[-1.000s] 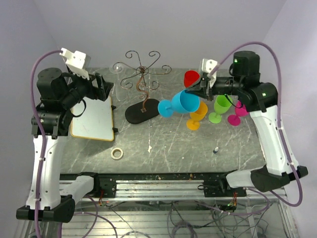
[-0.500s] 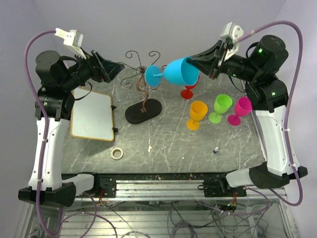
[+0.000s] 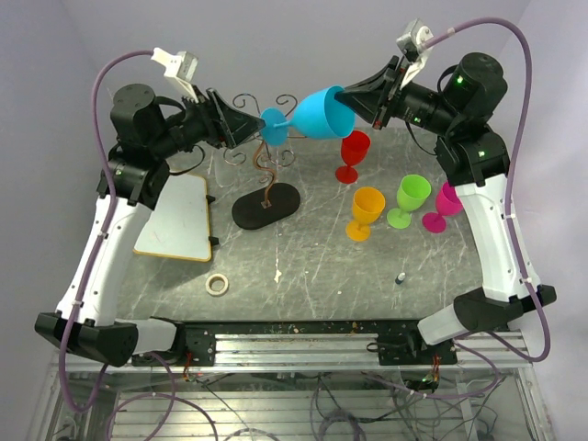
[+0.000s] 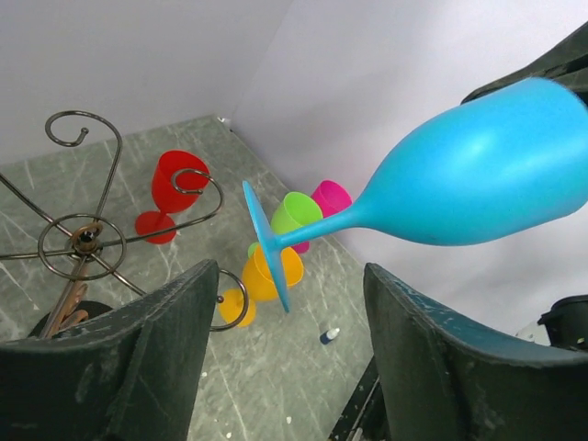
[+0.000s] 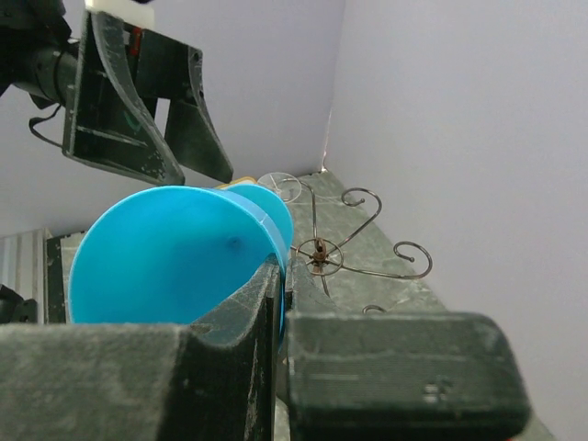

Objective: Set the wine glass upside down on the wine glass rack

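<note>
A blue wine glass (image 3: 322,115) is held on its side high above the table. My right gripper (image 3: 354,99) is shut on the rim of its bowl (image 5: 165,253). Its foot (image 3: 273,126) points left and sits just in front of my left gripper (image 3: 250,129). In the left wrist view that gripper (image 4: 292,308) stands open, and the foot's lower edge (image 4: 276,276) shows between the fingertips without touching them. The wine glass rack (image 3: 266,156), a thin dark wire stand with scroll arms, rises from a black oval base (image 3: 266,204) below the foot.
A red glass (image 3: 352,152), an orange one (image 3: 366,211), a green one (image 3: 409,197) and a pink one (image 3: 446,202) stand upright at the right. A white board (image 3: 175,216), a tape roll (image 3: 217,284) and a small bottle (image 3: 401,277) lie on the grey table.
My right arm has lifted the blue glass up and to the left, over the rack. My left arm has swung up and right toward the foot, its jaws a little narrower.
</note>
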Action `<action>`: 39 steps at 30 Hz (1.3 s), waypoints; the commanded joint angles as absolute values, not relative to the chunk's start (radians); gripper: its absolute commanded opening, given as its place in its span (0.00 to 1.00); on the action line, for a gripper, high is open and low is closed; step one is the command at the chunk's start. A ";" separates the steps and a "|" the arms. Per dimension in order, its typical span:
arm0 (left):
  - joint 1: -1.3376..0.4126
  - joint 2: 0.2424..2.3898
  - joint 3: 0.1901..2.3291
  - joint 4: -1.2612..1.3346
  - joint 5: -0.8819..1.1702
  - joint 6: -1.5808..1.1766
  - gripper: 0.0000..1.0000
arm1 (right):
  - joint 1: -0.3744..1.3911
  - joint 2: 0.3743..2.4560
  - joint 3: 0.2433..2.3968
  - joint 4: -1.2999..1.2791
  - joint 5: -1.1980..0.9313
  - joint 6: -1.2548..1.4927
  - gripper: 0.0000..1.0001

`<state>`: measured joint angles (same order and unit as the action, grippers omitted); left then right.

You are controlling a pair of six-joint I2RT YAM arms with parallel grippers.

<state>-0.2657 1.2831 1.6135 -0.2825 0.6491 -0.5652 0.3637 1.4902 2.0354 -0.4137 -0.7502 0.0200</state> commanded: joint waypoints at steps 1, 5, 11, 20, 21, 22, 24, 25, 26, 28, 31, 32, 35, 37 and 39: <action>-0.295 1.306 1.632 -0.251 0.620 -0.562 0.70 | 0.361 1.493 2.071 -0.379 -0.760 0.035 0.00; -0.302 1.321 1.631 -0.256 0.609 -0.561 0.61 | 0.360 1.496 2.067 -0.387 -0.779 0.018 0.00; -0.312 1.339 1.616 -0.235 0.631 -0.588 0.48 | 0.361 1.494 2.066 -0.398 -0.778 0.000 0.00; -0.320 1.351 1.595 -0.209 0.653 -0.622 0.38 | 0.361 1.490 2.044 -0.391 -0.772 -0.010 0.00; -0.323 1.351 1.594 -0.210 0.654 -0.624 0.38 | 0.361 1.492 2.042 -0.387 -0.774 -0.007 0.00; -0.325 1.352 1.593 -0.210 0.657 -0.626 0.38 | 0.361 1.492 2.040 -0.385 -0.776 -0.006 0.00; -0.329 1.351 1.587 -0.211 0.657 -0.627 0.40 | 0.361 1.493 2.037 -0.384 -0.775 -0.006 0.00; -0.331 1.349 1.586 -0.214 0.656 -0.626 0.40 | 0.361 1.493 2.036 -0.382 -0.774 -0.006 0.00; -0.332 1.347 1.583 -0.215 0.654 -0.625 0.40 | 0.361 1.493 2.036 -0.381 -0.775 -0.005 0.00; -0.335 1.344 1.580 -0.218 0.653 -0.621 0.38 | 0.361 1.494 2.034 -0.378 -0.775 -0.003 0.00; -0.339 1.342 1.576 -0.221 0.651 -0.619 0.32 | 0.361 1.495 2.033 -0.371 -0.779 0.003 0.00; -0.340 1.341 1.574 -0.219 0.653 -0.620 0.28 | 0.360 1.494 2.031 -0.370 -0.780 0.003 0.00; -0.341 1.338 1.574 -0.222 0.648 -0.614 0.15 | 0.362 1.489 2.020 -0.366 -0.779 0.001 0.00; -0.341 1.334 1.575 -0.227 0.645 -0.606 0.08 | 0.361 1.482 2.003 -0.361 -0.777 -0.001 0.00; -0.341 1.325 1.573 -0.227 0.637 -0.591 0.07 | 0.361 1.471 1.985 -0.361 -0.765 -0.006 0.00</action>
<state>-0.3309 1.3449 1.5803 -0.2508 0.6231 -0.6178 0.3637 1.4891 2.0163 -0.3969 -0.7765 -0.0048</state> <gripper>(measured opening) 0.094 0.014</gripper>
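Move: The blue wine glass hangs sideways from the right gripper at its rim. Its foot lies about 4 cm right, 2 cm ahead and 1 cm below the open left fingers, and from the right hand 13 cm left, 3 cm back, 6 cm lower. From the left hand, the rack's hub is roughly 14 cm ahead, 2 cm right and 11 cm down; the red glass stands some 23 cm ahead, 25 cm right, 38 cm below. The blue glass's foot is taken at its edge by the left fingers, which ease about 4 cm rightward and down with a little forward to it, tipping slightly down. They part-close on the way, pause half shut, then shut to pinch the foot's rim. The right hand stays put and keeps its hold on the bowl's rim. ##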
